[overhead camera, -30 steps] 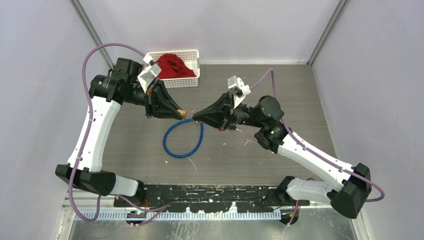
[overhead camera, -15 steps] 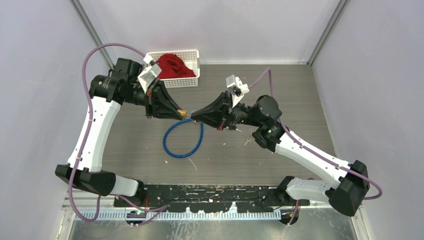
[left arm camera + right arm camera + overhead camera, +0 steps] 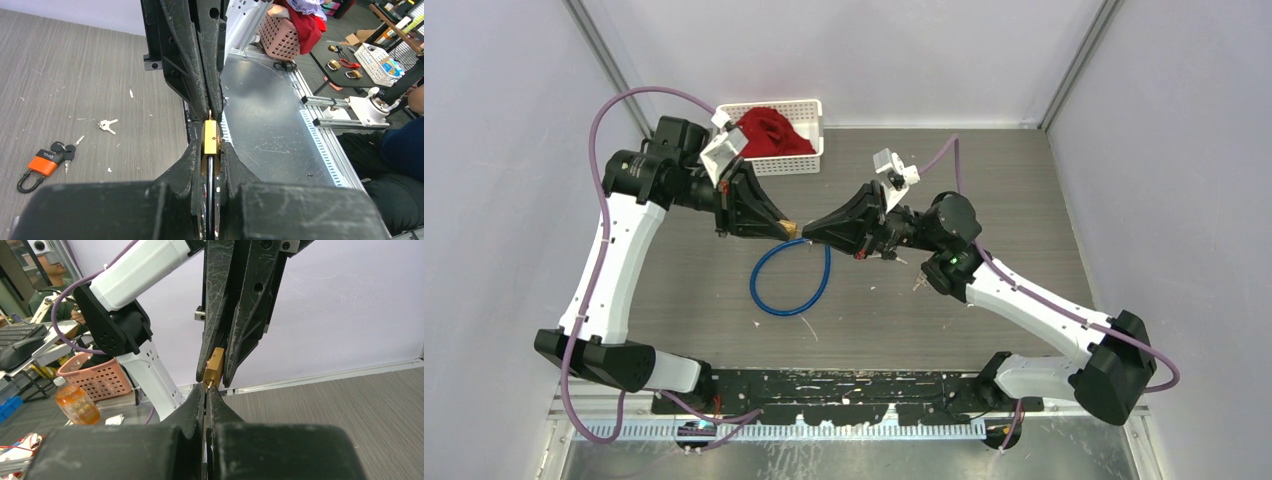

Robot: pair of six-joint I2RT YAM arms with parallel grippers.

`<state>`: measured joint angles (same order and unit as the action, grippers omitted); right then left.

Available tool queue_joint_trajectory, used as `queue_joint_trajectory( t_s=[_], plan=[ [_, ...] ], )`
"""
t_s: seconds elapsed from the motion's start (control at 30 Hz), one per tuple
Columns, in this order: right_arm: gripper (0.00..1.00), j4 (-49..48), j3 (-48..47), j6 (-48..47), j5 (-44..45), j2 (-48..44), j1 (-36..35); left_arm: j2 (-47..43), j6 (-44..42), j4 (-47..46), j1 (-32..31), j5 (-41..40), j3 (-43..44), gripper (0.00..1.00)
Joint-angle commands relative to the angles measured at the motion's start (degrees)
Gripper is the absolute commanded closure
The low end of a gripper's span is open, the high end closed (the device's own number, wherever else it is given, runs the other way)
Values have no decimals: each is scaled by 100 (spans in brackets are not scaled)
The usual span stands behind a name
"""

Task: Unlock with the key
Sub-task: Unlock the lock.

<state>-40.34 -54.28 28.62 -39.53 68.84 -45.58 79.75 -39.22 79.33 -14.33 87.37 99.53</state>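
Observation:
A brass padlock hangs above the table, pinched in my left gripper. A separate blue cable loop lies on the table below. In the left wrist view the brass body sits between the shut fingers. My right gripper meets it tip to tip from the right. It is shut on the key, of which only a silver sliver shows at the padlock's lower face. The rest of the key is hidden between my right gripper's fingers.
A white basket holding a red cloth stands at the back left. An orange padlock with keys and loose keys lie on the grey surface to the right of the grippers. Walls close in on three sides.
My right arm has edged a little to the left, pressing its tip closer to the padlock. The left arm and the cable loop have stayed put.

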Motion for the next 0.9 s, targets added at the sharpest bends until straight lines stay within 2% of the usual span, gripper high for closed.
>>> queue_joint_trajectory(
  t_s=[0.0, 0.23, 0.5, 0.73, 0.77, 0.8, 0.87],
  plan=[
    [99, -711, 133, 174, 100, 35, 14, -148, 18, 73, -59, 1045, 151, 100],
    [99, -984, 187, 183, 226, 153, -64, -154, -58, 108, -84, 1045, 108, 100],
    [99, -971, -23, 11, 505, 507, -382, -136, -72, 133, -126, 1045, 184, 100],
    [98, -837, -206, 246, 738, 734, -394, -166, -76, 161, -150, 1042, 197, 100],
    [90, -786, -198, 319, 659, 716, -344, -175, -71, 162, -155, 1035, 173, 100],
    [76, -767, -172, 417, 532, 700, -274, -192, -73, 150, -148, 1036, 167, 100],
    [60, -817, -21, 677, 361, 553, -86, -201, -88, 146, -141, 1036, 128, 100]
  ],
)
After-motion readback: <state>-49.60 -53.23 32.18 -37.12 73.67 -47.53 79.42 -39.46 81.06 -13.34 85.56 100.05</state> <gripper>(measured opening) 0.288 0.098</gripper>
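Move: The gold padlock, pinched in the left fingers, lies about 3 cm to the left of the right hand, 1 cm ahead and 1 cm above; it sits about 1 cm to the right of the left hand. On the table some 40 cm below the right hand, the blue cable loop lies roughly 13 cm ahead and 6 cm left, the black-orange lock 19 cm ahead and 12 cm right, and the loose silver keys 11 cm ahead and 20 cm right. Leftward, after a brief pause with a slight upward tilt of its fingertips, the right hand pushes the key about 2 cm along into the padlock's keyhole, then stops and opens its fingers roughly a quarter of their range, letting go of the key. The left hand keeps its pinch on the padlock as a backstop and gives a little to the left, under 1 cm. ##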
